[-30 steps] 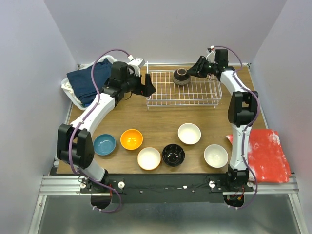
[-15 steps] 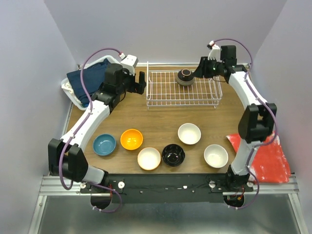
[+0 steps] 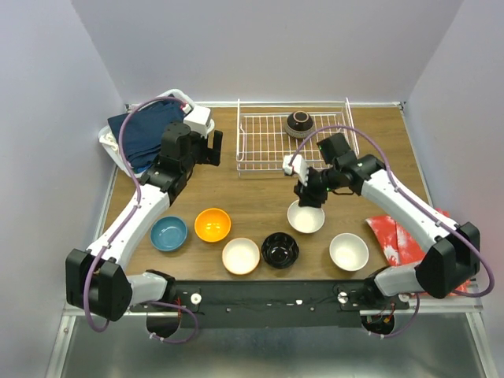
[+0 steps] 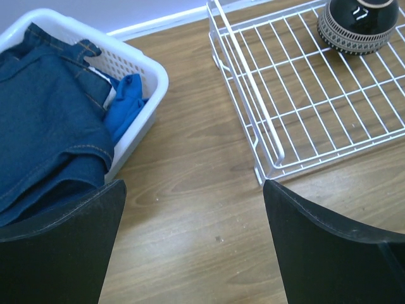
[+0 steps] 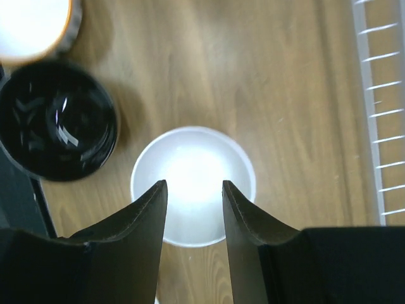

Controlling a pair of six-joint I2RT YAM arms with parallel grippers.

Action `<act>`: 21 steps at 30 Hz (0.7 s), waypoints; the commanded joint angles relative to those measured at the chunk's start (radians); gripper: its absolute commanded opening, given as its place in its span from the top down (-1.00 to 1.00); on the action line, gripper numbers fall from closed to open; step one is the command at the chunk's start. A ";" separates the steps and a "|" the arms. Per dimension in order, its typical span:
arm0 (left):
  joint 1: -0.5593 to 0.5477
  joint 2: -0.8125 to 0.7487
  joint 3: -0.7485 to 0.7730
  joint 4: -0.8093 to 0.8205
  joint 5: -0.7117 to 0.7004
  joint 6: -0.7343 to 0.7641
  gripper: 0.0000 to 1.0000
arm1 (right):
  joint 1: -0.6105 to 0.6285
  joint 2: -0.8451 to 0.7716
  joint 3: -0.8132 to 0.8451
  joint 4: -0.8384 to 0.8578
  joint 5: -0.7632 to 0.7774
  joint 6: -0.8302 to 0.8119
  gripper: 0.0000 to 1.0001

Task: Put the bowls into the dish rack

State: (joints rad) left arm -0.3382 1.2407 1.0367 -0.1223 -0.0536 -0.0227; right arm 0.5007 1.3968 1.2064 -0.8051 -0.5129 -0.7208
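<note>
The white wire dish rack [image 3: 268, 146] [image 4: 304, 107] stands at the back with one dark patterned bowl [image 3: 299, 124] [image 4: 357, 25] upside down in it. On the table in front lie a blue bowl [image 3: 168, 233], an orange bowl [image 3: 213, 224], a cream bowl [image 3: 241, 256] [image 5: 31, 22], a glossy black bowl [image 3: 279, 250] [image 5: 60, 120] and two white bowls [image 3: 305, 218] [image 3: 349, 251]. My right gripper [image 3: 309, 194] [image 5: 194, 183] hovers open over the farther white bowl, holding nothing. Over bare wood left of the rack, my left gripper [image 3: 213, 148] [image 4: 194, 190] is wide open and empty.
A white plastic basket [image 3: 110, 146] [image 4: 136, 69] holding dark blue cloth sits at the back left. A red cloth [image 3: 402, 240] lies at the right table edge, partly under my right arm. Grey walls close in the sides and back.
My right arm has left the dark bowl in the rack and swung forward to above a white bowl. My left arm has drawn back from the rack's left end.
</note>
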 commanded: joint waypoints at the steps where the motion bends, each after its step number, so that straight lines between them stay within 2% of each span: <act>1: -0.005 -0.044 -0.021 0.056 -0.002 -0.011 -0.98 | 0.071 -0.062 -0.102 -0.118 0.151 -0.190 0.04; 8: -0.002 -0.073 -0.029 0.036 0.023 -0.025 -0.98 | 0.102 -0.133 -0.229 -0.109 0.232 -0.256 0.05; 21: 0.073 -0.089 -0.056 0.029 0.090 -0.102 -0.98 | 0.119 -0.082 -0.252 -0.105 0.198 -0.316 0.14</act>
State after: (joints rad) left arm -0.2863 1.1793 1.0088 -0.1055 -0.0025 -0.0849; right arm 0.6033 1.2922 0.9733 -0.8997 -0.3218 -0.9775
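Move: Almost straight below the right hand, some 11 cm down and about 1 cm nearer the base, lies the middle white bowl. From that same hand, the black bowl is roughly 13 cm back and 8 cm left, the outer white bowl about 13 cm back and 14 cm right, and the dish rack's middle some 26 cm ahead, 3 cm left. From the left hand, the middle white bowl is about 14 cm back and 33 cm right. Sinking about 6 cm while drawing back some 5 cm and going right nearly as far, the right hand comes down to the right, base-side rim of the middle white bowl and slows almost to a stop there. Its fingers tip to point more steeply down, some 15 degrees, the hand turns slightly counter-clockwise, and the fingers stay about half open, close to the rim; contact can't be made out. ##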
